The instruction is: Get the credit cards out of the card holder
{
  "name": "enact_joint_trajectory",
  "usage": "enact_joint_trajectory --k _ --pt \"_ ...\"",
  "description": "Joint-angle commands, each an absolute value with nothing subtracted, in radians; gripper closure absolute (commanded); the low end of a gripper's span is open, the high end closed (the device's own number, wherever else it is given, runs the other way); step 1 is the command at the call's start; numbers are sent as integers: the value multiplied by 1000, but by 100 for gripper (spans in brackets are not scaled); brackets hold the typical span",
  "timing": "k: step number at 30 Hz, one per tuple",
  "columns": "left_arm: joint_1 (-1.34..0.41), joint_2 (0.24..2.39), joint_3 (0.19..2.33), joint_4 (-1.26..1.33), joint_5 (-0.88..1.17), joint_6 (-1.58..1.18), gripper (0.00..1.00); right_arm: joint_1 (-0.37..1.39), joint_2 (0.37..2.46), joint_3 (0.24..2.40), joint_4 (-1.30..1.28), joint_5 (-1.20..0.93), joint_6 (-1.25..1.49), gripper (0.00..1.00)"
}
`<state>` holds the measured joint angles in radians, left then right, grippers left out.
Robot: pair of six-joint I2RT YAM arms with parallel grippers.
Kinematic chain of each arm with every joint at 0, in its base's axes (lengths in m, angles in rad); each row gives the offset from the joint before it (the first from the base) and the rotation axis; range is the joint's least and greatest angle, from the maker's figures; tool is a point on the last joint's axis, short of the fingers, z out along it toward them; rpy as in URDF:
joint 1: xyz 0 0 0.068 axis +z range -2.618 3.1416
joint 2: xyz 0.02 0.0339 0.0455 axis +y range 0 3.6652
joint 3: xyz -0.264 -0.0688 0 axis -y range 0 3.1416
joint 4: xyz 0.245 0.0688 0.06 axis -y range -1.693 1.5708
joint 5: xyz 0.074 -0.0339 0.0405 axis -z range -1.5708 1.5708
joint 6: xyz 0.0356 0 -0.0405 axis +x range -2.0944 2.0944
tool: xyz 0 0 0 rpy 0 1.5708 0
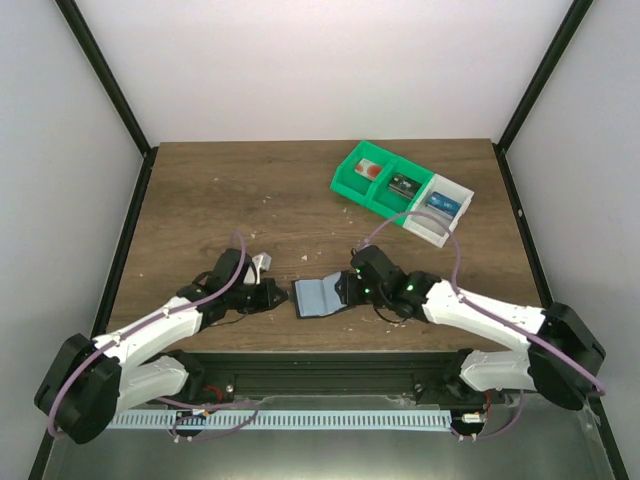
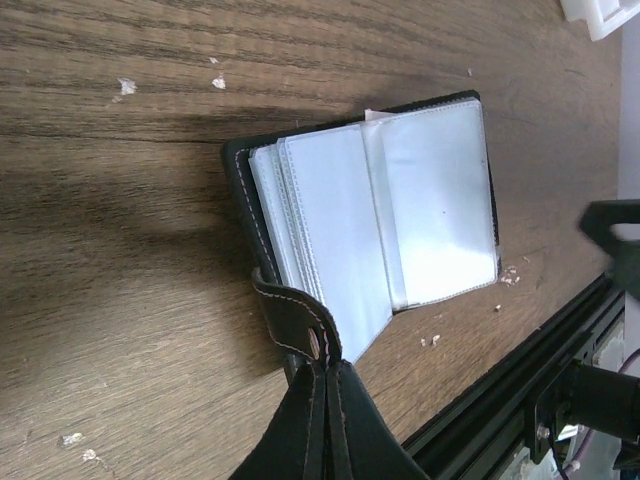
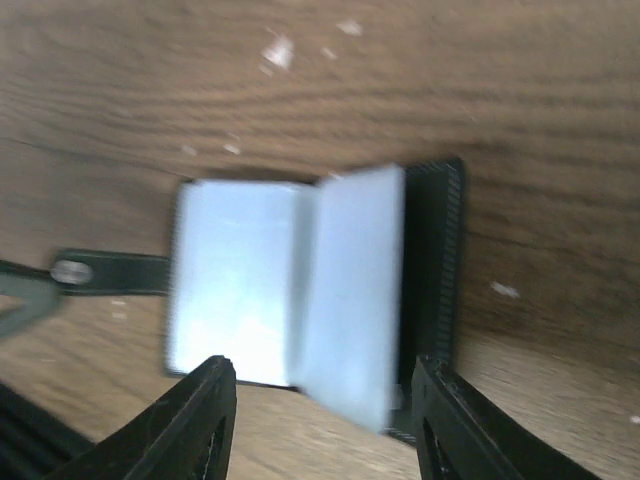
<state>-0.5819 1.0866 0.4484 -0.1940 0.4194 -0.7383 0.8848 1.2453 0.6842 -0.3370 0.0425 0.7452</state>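
Note:
The card holder (image 1: 318,296) lies open near the table's front edge, with pale blue-grey sleeves inside a black cover. In the left wrist view the card holder (image 2: 370,215) has its black side tab (image 2: 298,318) curling down into my left gripper (image 2: 330,378), which is shut on it. My left gripper (image 1: 283,297) sits just left of the holder. My right gripper (image 1: 345,288) hovers at the holder's right edge. It is open, and in the blurred right wrist view nothing sits between the fingers of the right gripper (image 3: 325,420), with the card holder (image 3: 290,290) just ahead of them. No credit card face shows in the sleeves.
A green bin (image 1: 385,180) joined to a white bin (image 1: 440,210) stands at the back right, each compartment holding a small card-like item. The table's front edge and a black rail (image 2: 520,370) lie just in front of the holder.

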Motion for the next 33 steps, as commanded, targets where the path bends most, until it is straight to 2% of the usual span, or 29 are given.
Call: enact_joint_trajectory --k 1,6,14,19,21,27,33 --pt "-574 1096 456 -165 442 -719 100 879 1173 766 -337 -19 742 50" --pt "-571 1108 450 -157 444 -710 100 879 1219 733 -229 -71 755 52" --pt "-565 1108 436 -152 443 -713 100 866 1385 678 -140 9 768 58" --pt "-550 1101 431 -168 416 -729 100 851 1465 615 -94 -8 786 70" --pt "-545 1099 438 -179 411 -734 95 851 1469 583 -79 0 799 75" --pt "-543 1117 447 -147 415 -724 61 850 1472 529 -52 0 800 86" --pt "-542 1163 401 -30 343 -742 48 851 1462 503 -39 -6 812 87"
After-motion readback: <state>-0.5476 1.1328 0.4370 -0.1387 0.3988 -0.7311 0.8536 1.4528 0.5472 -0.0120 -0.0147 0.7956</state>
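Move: The opened card holder's right leaf lies almost beneath the right gripper, about 1 cm ahead, 2 cm to its left and some 8 cm down. Its left leaf is about 9 cm to the right gripper's left, nearly level fore and aft and equally low. The strap tab is at the left gripper's shut fingertips. From that hand the right leaf lies roughly 12 cm to the right, level fore and aft, and 4 cm lower. Lift the right gripper about 5 cm while drifting left over the holder, then turn back right and drive it down some 12 cm onto the right leaf, narrowing the half-open fingers to a small gap, the tips seeming to press on the leaf. Keep the left fingers on the strap tab until the right gripper is nearly down, then open them about halfway, easing slightly forward and down, to free the tab. ##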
